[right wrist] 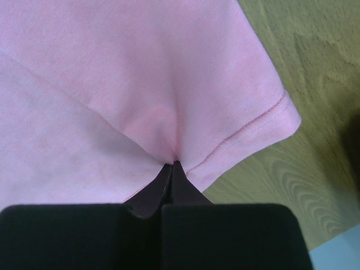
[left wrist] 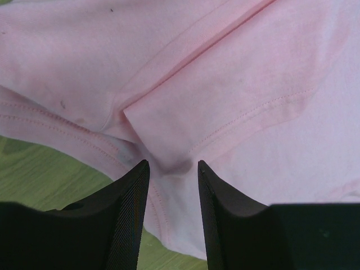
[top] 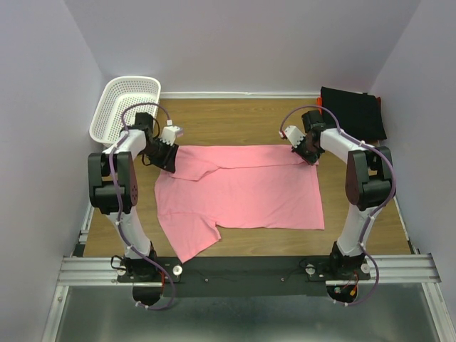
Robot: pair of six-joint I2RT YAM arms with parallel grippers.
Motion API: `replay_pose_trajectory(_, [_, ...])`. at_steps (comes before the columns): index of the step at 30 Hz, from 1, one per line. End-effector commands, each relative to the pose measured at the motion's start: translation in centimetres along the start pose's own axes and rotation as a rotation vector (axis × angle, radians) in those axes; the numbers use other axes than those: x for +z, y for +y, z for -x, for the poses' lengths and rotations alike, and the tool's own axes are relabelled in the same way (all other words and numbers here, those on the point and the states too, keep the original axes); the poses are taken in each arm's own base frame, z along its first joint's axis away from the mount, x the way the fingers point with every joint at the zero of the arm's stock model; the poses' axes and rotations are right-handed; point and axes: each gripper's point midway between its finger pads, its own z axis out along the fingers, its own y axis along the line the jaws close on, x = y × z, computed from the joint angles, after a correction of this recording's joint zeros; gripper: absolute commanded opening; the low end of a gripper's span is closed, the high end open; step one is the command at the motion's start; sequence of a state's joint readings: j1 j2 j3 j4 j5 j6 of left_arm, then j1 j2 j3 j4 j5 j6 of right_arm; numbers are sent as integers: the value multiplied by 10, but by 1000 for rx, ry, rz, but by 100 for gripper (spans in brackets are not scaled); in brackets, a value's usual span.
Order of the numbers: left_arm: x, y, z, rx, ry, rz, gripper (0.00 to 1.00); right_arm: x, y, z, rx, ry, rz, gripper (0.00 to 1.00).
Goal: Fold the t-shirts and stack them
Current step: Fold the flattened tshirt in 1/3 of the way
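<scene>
A bright pink t-shirt (top: 242, 189) lies spread on the wooden table, its upper left part folded over. My left gripper (top: 167, 160) sits at the shirt's far left corner. In the left wrist view this gripper (left wrist: 173, 166) is open, its jaws standing either side of a bunched fold of pink cloth (left wrist: 225, 73). My right gripper (top: 308, 153) is at the far right corner. In the right wrist view it (right wrist: 175, 163) is shut on a pinch of the pink t-shirt (right wrist: 140, 67) near the stitched hem. A folded black t-shirt (top: 351, 112) lies at the back right, with a bit of orange-red (top: 319, 102) showing at its edge.
A white lattice basket (top: 125, 107) stands at the back left, close to the left arm. Bare wood (top: 235, 117) lies between the shirt and the back wall. Purple walls close in the table on three sides.
</scene>
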State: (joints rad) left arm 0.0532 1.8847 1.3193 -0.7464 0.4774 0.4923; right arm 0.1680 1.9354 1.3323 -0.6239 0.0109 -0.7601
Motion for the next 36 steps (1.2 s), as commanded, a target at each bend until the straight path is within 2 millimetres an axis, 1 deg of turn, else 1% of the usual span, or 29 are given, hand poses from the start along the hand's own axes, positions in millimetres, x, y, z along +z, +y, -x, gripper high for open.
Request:
replay_pose_trajectory(1, [9,1,0,-27,-10,-27,47,-4,-5,1,6,-5,-6,1])
replay_pose_trajectory(4, [10,1,1,-27,-11,-34,40,-7,-6,2,6,-9,-10,0])
replay_pose_trajectory(5, [9,1,4,-22,-19,-36,35,-7,-6,2,4,-10,-11,0])
replay_pose_trajectory(6, [5,0,6,-17,-24,-37,22,-7,-6,3,3,-9,-13,1])
replay_pose_trajectory(7, [3,-1,8,-15,-29,-35,18,-8,-7,3,3,-11,-17,1])
replay_pose_trajectory(8, [-2,-1,11,-6,-39,-28,10,-9,-7,3,0,-10,-18,1])
replay_pose_trajectory(9, [-5,-3,12,-3,-38,-29,5,-9,-8,3,-2,-11,-19,1])
replay_pose_trajectory(10, [-7,-3,12,-2,-40,-27,1,-11,-9,4,-1,-13,-24,1])
replay_pose_trajectory(14, [-21,-3,16,7,-54,-3,0,-15,-13,7,-6,-20,-39,0])
replay_pose_trajectory(20, [-42,4,21,5,-76,19,0,-25,-17,10,-14,-38,-59,0])
replay_pose_trajectory(26, [-54,-3,25,10,-87,2,0,-34,-19,12,-17,-53,-73,1])
replay_pose_trajectory(32, [-64,-13,16,11,-78,-3,0,-44,-17,11,-19,-63,-75,0])
replay_pose_trajectory(36, [-72,-15,7,1,-69,5,0,-49,-10,7,-21,-63,-56,0])
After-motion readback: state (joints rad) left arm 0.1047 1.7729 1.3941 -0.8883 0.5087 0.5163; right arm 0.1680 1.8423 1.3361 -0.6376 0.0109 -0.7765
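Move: Right beneath the left hand's half-open fingers, about 1 cm down, is the left side of the pink t-shirt. From this hand the white basket is some 20 cm ahead and 16 cm left, and the shirt's lower-left sleeve about 24 cm back and 6 cm right. The right hand already pinches the shirt's right side at its fingertips; from it the black stack is roughly 18 cm ahead and 15 cm right, the lower-right corner 23 cm back and 4 cm right. Sinking barely 1 cm, the left hand shuts its fingers on the shirt's left side, then lifts about 6 cm while easing slightly left, away from the right hand. The right hand holds still with its pinch kept, then raises its side too, some 3.5 cm almost straight up, tilting about 5 degrees. ##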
